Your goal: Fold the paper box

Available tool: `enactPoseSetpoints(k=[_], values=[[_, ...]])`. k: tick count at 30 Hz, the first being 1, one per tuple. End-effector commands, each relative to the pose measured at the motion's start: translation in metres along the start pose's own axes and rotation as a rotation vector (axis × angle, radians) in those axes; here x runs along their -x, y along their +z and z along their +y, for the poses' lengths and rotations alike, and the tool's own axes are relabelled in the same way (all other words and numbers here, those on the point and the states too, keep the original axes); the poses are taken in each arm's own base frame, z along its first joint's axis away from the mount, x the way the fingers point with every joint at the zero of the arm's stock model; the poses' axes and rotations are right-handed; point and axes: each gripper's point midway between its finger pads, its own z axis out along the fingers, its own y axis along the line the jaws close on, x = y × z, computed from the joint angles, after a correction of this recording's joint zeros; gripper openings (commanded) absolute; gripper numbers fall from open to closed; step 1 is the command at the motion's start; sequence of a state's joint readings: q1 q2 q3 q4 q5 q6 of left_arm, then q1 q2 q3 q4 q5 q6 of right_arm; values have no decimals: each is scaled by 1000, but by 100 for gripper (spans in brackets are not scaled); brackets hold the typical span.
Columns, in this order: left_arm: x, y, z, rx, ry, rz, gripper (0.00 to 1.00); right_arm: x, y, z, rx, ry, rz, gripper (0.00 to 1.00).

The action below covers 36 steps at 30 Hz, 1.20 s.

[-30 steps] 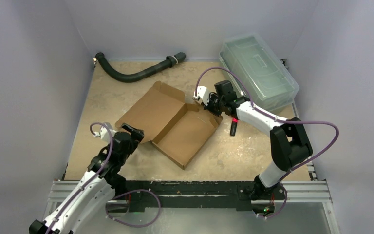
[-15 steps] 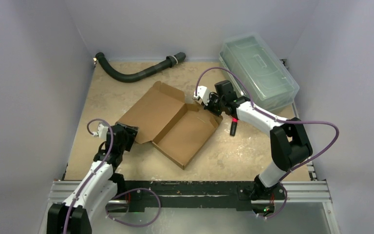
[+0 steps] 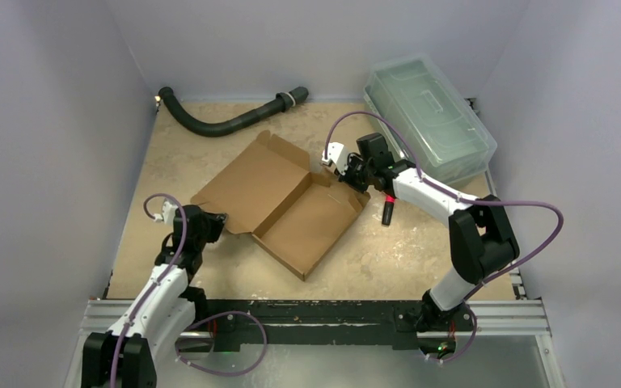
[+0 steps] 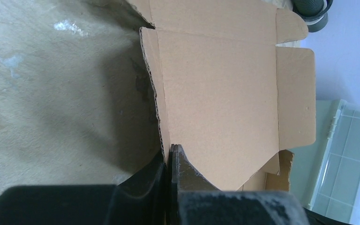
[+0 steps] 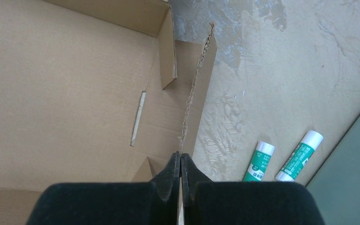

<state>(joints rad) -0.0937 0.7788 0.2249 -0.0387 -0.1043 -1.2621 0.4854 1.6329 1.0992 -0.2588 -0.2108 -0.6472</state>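
Note:
The brown paper box (image 3: 287, 202) lies open on the table, its flat lid (image 3: 251, 179) to the left of its shallow tray (image 3: 311, 222). My left gripper (image 3: 217, 220) is at the lid's near left edge and shut on it. In the left wrist view the corrugated edge (image 4: 159, 103) runs down between the closed fingers of the left gripper (image 4: 170, 152). My right gripper (image 3: 341, 171) is shut on the tray's far right wall. In the right wrist view that wall's edge (image 5: 194, 89) runs into the pinched tips of the right gripper (image 5: 181, 157).
A black hose (image 3: 226, 121) lies along the back. A clear greenish lidded bin (image 3: 428, 117) stands at the back right, behind the right arm. Two green-and-white glue sticks (image 5: 258, 161) lie on the table right of the tray.
My left arm has moved a little toward the back, and its gripper has gone from open to shut on the lid's edge. The right arm has not moved.

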Motion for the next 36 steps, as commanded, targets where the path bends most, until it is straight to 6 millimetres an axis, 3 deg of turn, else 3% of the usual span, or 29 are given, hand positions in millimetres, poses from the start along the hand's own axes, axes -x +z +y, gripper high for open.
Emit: enactPoseSetpoints(k=[1,11,21,36], values=[[13,-5,-30,-43,66,-14,0,32,-20,-8,-17,-15,-109,0],[26,-9,-59,-43,152,-18,0,48,-32,6,50,-49,-185,0],[29,-13,-94,-127,256,12,0,50,-27,20,90,-73,-184,0],[31,-20,-126,-238,378,20,0,49,-12,45,156,-98,-151,0]])
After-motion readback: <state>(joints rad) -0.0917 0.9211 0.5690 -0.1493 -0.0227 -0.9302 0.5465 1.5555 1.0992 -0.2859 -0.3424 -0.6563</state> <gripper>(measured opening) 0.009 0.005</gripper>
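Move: The left hand still pinches the near-left flap of the paper box's lid panel; the tray's middle lies about 27 cm to its right, level in reach and some 3 cm lower, and the panel's middle 12 cm ahead and 9 cm right. The right hand still grips the tray's right end wall: the tray's middle is roughly 12 cm back, 11 cm left and 4 cm down. The nearer glue stick sits 5 cm ahead and 8 cm right, some 6 cm below. Both hands keep their pinch on the cardboard. The left draws the lid panel's flap up about 8 cm and forward about half as far, rolling its left side up and turning clockwise, each some 15 degrees. The right first lifts the end wall about 3 cm, then carries it left and back towards the near side, roughly 4 cm left in all, turning slightly counter-clockwise. ##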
